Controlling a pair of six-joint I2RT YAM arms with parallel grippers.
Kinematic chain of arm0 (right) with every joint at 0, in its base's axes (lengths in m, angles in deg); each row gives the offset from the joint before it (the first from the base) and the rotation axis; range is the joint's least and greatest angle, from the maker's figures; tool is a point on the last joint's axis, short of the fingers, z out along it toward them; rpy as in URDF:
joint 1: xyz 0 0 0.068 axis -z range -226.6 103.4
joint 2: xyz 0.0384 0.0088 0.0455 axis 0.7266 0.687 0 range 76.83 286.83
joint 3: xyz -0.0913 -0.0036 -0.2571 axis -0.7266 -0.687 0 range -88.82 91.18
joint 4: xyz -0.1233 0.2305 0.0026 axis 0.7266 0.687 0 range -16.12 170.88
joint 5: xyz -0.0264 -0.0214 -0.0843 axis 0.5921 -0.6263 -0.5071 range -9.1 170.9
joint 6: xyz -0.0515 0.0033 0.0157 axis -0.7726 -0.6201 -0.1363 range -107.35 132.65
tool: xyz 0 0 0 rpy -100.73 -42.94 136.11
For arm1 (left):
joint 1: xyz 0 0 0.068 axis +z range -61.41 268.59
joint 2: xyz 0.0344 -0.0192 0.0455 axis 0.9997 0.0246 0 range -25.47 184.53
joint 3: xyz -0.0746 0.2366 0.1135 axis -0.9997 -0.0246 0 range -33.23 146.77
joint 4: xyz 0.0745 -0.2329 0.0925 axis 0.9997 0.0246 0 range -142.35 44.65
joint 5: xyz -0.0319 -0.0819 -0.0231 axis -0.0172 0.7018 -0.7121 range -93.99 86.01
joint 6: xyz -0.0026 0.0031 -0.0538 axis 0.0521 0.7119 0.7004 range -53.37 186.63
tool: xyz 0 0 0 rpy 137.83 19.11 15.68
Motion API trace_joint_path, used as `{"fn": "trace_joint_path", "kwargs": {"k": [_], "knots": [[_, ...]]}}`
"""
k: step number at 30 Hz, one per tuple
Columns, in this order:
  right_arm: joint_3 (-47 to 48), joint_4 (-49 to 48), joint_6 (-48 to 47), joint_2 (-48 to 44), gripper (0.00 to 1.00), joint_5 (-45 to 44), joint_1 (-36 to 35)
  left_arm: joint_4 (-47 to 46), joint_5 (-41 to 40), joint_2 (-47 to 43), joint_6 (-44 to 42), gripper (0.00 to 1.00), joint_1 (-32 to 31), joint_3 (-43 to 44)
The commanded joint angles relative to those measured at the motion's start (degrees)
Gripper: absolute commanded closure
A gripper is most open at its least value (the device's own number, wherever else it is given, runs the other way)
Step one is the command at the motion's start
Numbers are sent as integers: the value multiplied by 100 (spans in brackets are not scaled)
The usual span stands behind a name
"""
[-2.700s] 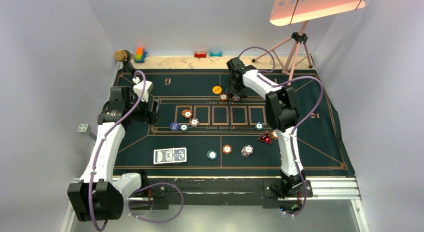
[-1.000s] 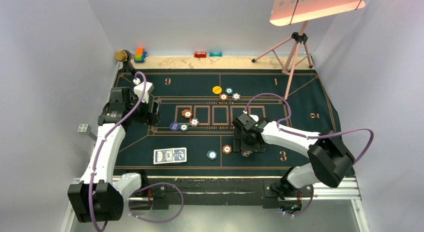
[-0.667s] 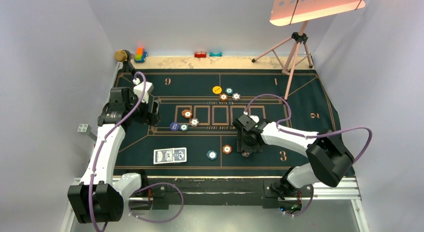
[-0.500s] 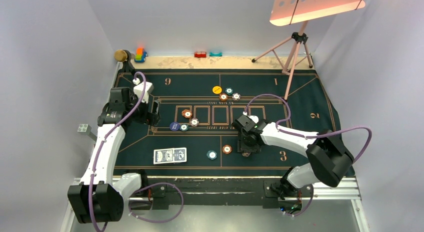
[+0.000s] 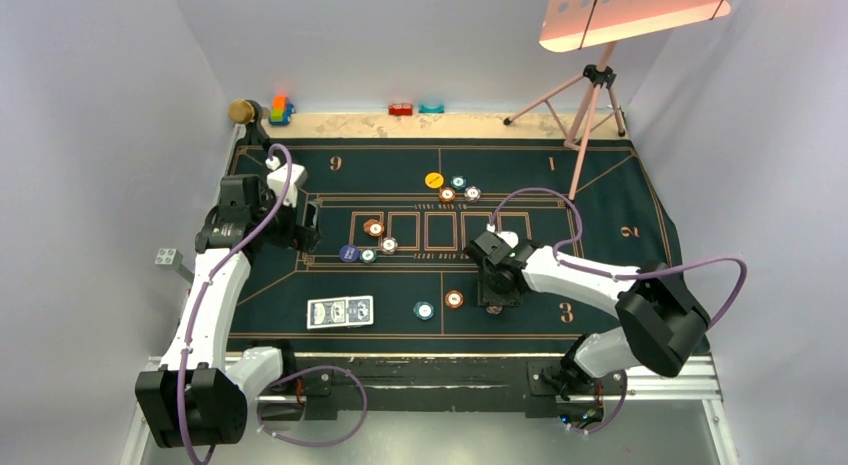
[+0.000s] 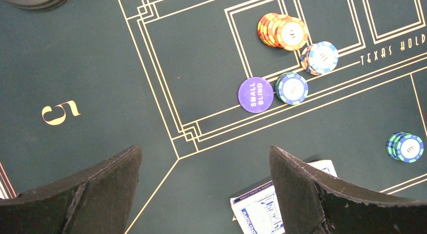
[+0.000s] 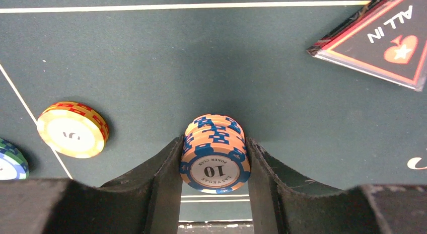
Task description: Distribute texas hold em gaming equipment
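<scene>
My right gripper [image 7: 215, 163] is shut on a stack of peach-and-blue "10" poker chips [image 7: 215, 156], one finger pressed against each side. From above, this gripper [image 5: 494, 297] stands low over the mat's near middle. An orange chip stack [image 7: 73, 129] lies to its left, and the red triangular "ALL IN" marker [image 7: 382, 43] to its far right. My left gripper [image 6: 205, 149] hangs open above the mat, holding nothing, with blue-backed playing cards [image 6: 262, 211] beside its right finger. The cards [image 5: 340, 311] lie near the front left. A yellow button [image 5: 434, 180] sits far back.
A purple "SMALL BLIND" disc [image 6: 256, 94] and several chip stacks [image 6: 283, 31] lie on the dark green felt mat [image 5: 600, 185]. A teal chip [image 5: 424, 310] sits left of the right gripper. Toy blocks [image 5: 281, 109] line the back edge. A tripod [image 5: 590, 95] stands back right.
The right arm swung from the far back to the near middle, then its jaws narrowed onto the chip stack over the last second. The left arm has not moved.
</scene>
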Motion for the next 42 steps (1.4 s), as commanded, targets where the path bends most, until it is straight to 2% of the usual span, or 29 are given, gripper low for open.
{"fn": "trace_joint_path", "kwargs": {"k": [1,5,10,17,21,27,29,32,37,42], "knots": [[304,364,135,-370,82,-251,-12,-119,82,-67,-42,0,55,17],[403,595,165,-681,88,-305,-8,-116,88,-47,-40,0,55,17],[397,909,358,-998,90,-525,131,-111,99,-59,-42,0,59,24],[-433,750,652,-1674,91,-321,1445,-105,126,-62,-49,0,56,23],[-328,767,642,-1616,88,-323,1755,-91,156,-86,-50,0,60,30],[-379,566,753,-1278,78,-279,1808,-76,161,-95,-58,0,55,27],[-427,529,789,-1151,72,-342,1814,-83,161,-99,-63,0,59,27],[-480,412,812,-1084,58,-371,1833,25,290,-41,-134,0,57,74],[-529,302,815,-1012,56,-285,1836,84,387,-63,-251,0,57,81],[-495,278,832,-914,45,-84,1836,340,633,-9,-488,0,0,190]]}}
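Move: The right hand already grips the upper chips of the orange-and-blue "10" stack. Their spot on the mat is some 8 cm to its right, 2 cm farther out and 2 cm down. The ALL IN triangle lies about 7 cm ahead and 9 cm right; the orange chip stack is roughly 10 cm left and 1 cm ahead. The printed 3 is about 17 cm right, straight level. From the idle left hand the spot lies around 54 cm right, 8 cm back and 16 cm below. Keeping its pinch on the "10" chips, the right hand lifts them about 4 cm clear of the rest of the stack. It swings them some 8 cm right and slightly forward, towards the near side of the ALL IN triangle, turning about 25 degrees clockwise. It then sinks about 3 cm over the bare mat there, the fingers just starting to ease at the end. ##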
